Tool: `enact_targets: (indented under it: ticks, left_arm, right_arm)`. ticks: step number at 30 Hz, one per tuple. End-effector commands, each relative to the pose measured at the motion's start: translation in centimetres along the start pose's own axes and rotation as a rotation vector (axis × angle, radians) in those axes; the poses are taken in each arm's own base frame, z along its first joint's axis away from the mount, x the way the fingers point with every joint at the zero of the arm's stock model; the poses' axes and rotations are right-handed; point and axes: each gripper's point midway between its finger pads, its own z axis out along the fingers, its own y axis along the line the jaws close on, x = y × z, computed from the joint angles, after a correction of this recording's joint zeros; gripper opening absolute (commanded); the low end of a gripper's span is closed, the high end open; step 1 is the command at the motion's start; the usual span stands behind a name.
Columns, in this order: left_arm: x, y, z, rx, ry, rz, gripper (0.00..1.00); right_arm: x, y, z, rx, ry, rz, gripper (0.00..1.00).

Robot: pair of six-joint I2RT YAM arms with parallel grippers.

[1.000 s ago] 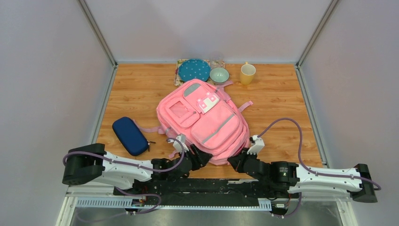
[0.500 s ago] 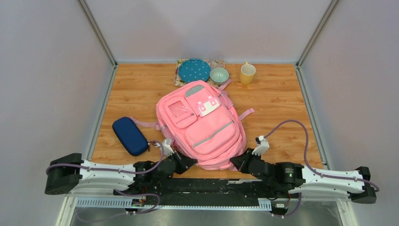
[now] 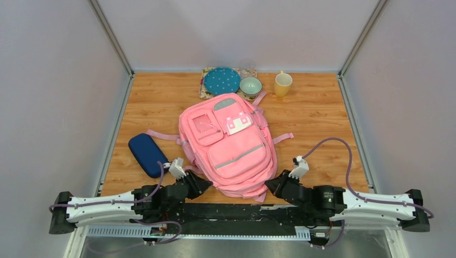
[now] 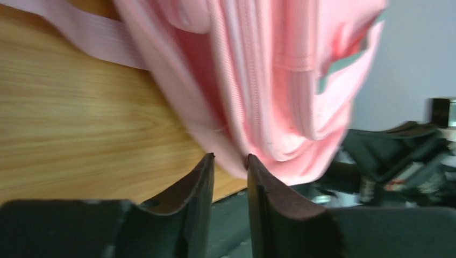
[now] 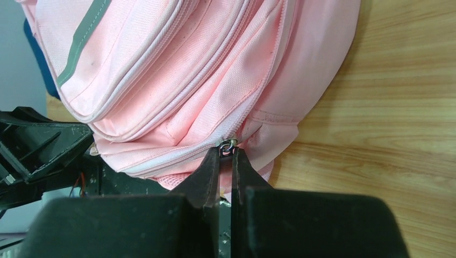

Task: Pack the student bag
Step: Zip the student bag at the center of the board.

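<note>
The student bag point(image 3: 228, 145) lies flat on the wooden table, its bottom end just short of the near edge. It is pink with grey zip trims. My left gripper point(image 3: 201, 184) is at the bag's near-left corner. In the left wrist view its jaws point(image 4: 230, 159) stand a little apart, and a fold of the bag's fabric point(image 4: 269, 80) just reaches the tips. My right gripper point(image 3: 270, 185) is at the near-right corner. In the right wrist view it point(image 5: 228, 150) is shut on a metal zip pull point(image 5: 228, 144) on the bag's lower seam point(image 5: 188, 80).
A navy zip pouch point(image 3: 148, 155) lies left of the bag. At the back stand a blue dotted plate point(image 3: 221, 80), a green bowl point(image 3: 250, 85), a glass point(image 3: 247, 69) and a yellow mug point(image 3: 283, 84). Pink straps point(image 3: 161, 135) trail out on both sides.
The bag has slid toward the near edge and turned straighter. The left arm has drawn back to the left. Its jaws closed on the bag's corner, then parted a little.
</note>
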Motion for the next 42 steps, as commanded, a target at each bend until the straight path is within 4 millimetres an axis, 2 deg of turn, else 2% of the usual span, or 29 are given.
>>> enact_targets:
  ticks: [1, 2, 3, 4, 5, 6, 7, 8, 14, 15, 16, 19, 20, 22, 23, 25, 26, 28, 30, 35, 40, 42]
  left_arm:
    - [-1.9, 5.1, -1.0, -0.236, -0.028, 0.355, 0.43]
    - [-1.9, 5.2, -1.0, -0.267, -0.012, 0.410, 0.53]
    - [-1.9, 4.9, -1.1, -0.279, 0.000, 0.450, 0.55]
    - [-2.2, 3.4, -1.2, -0.264, 0.009, 0.515, 0.58]
    - [-2.1, 3.4, -1.1, -0.290, 0.029, 0.572, 0.65]
    - [-2.0, 2.8, -1.1, -0.284, 0.048, 0.614, 0.66]
    - [-2.3, 1.2, -1.1, -0.258, 0.056, 0.689, 0.69]
    - [-2.2, 1.2, -1.1, -0.276, 0.072, 0.735, 0.77]
    - [-3.0, -3.5, -1.2, -0.174, 0.058, 0.891, 0.80]
    - [-2.5, -4.5, -1.3, -0.129, 0.079, 0.907, 0.80]
    - [-2.1, -6.3, -1.0, -0.039, 0.089, 0.974, 0.80]
    - [0.2, -9.0, -0.9, 0.118, 0.176, 1.074, 0.81]
    - [1.0, -8.8, -0.5, 0.122, 0.210, 1.104, 0.81]
    - [2.1, -9.8, -0.2, 0.165, 0.249, 1.154, 0.81]
    - [2.9, -9.1, 0.5, 0.145, 0.285, 1.193, 0.81]
    - [3.8, -10.1, 1.0, 0.173, 0.308, 1.239, 0.82]
    - [4.7, -9.8, 1.6, 0.168, 0.340, 1.269, 0.82]
    - [5.9, -11.0, 2.0, 0.226, 0.360, 1.300, 0.82]
    - [7.1, -11.2, 2.5, 0.255, 0.394, 1.330, 0.82]
    - [8.2, -12.0, 3.9, 0.275, 0.396, 1.352, 0.83]
    - [8.5, -13.9, 4.7, 0.343, 0.333, 1.356, 0.83]
    - [8.5, -13.7, 5.4, 0.326, 0.323, 1.383, 0.84]
  right_arm:
    - [-2.0, -2.0, 0.2, 0.089, -0.104, -0.090, 0.00]
    - [-1.9, -2.0, 0.2, 0.088, -0.096, -0.094, 0.00]
    - [-1.8, -2.0, 0.2, 0.088, -0.094, -0.102, 0.00]
    - [-1.9, -1.6, 0.2, 0.080, -0.094, -0.099, 0.00]
    - [-1.9, -1.5, 0.2, 0.076, -0.091, -0.101, 0.00]
    - [-1.9, -1.4, 0.1, 0.074, -0.091, -0.103, 0.00]
    - [-2.0, -1.1, 0.1, 0.066, -0.094, -0.100, 0.00]
    - [-2.0, -1.0, 0.1, 0.062, -0.093, -0.103, 0.00]
    - [-2.3, -0.7, -0.1, 0.053, -0.097, -0.104, 0.00]
    - [-2.4, -0.6, -0.2, 0.050, -0.097, -0.101, 0.00]
    - [-2.4, -0.6, -0.2, 0.050, -0.096, -0.105, 0.00]
    - [-2.5, -0.5, -0.3, 0.043, -0.097, -0.100, 0.00]
    - [-2.5, -0.5, -0.3, 0.042, -0.099, -0.102, 0.00]
    - [-2.8, -0.3, -0.5, 0.037, -0.102, -0.098, 0.00]
    - [-2.8, -0.3, -0.6, 0.037, -0.100, -0.100, 0.00]
    - [-2.9, -0.1, -0.8, 0.034, -0.099, -0.101, 0.00]
    - [-2.8, -0.2, -0.8, 0.037, -0.094, -0.104, 0.00]
    - [-2.8, -0.3, -0.9, 0.039, -0.087, -0.105, 0.00]
    - [-2.8, -0.4, -1.0, 0.041, -0.084, -0.096, 0.00]
    - [-2.5, -0.4, -1.0, 0.028, -0.074, -0.084, 0.00]
    - [-2.6, -0.2, -1.1, 0.022, -0.072, -0.094, 0.00]
    - [-2.5, -0.1, -1.1, 0.020, -0.068, -0.098, 0.00]
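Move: The stretch of the bag's near edge that the left hand goes for lies about 12 cm to its right, 2 cm nearer the base and slightly below. The zipper pull, pinched in the right fingers, is some 18 cm right of the left hand and level with it; the grey-striped front pocket is 10 cm right and 9 cm ahead, the blue case 21 cm left and 9 cm ahead. From the right hand, that edge stretch is 7 cm left and 2 cm back. Dipping first a little down and left beside the bag's near left corner, the left hand opens wide, lifts clear, then swings about 15 cm right and slightly back, over the near edge towards the right hand. It rolls some 80 degrees, clockwise from above, ending steeper with open fingers above the edge. The right hand keeps its pinch on the zipper pull and eases under 2 cm right. ##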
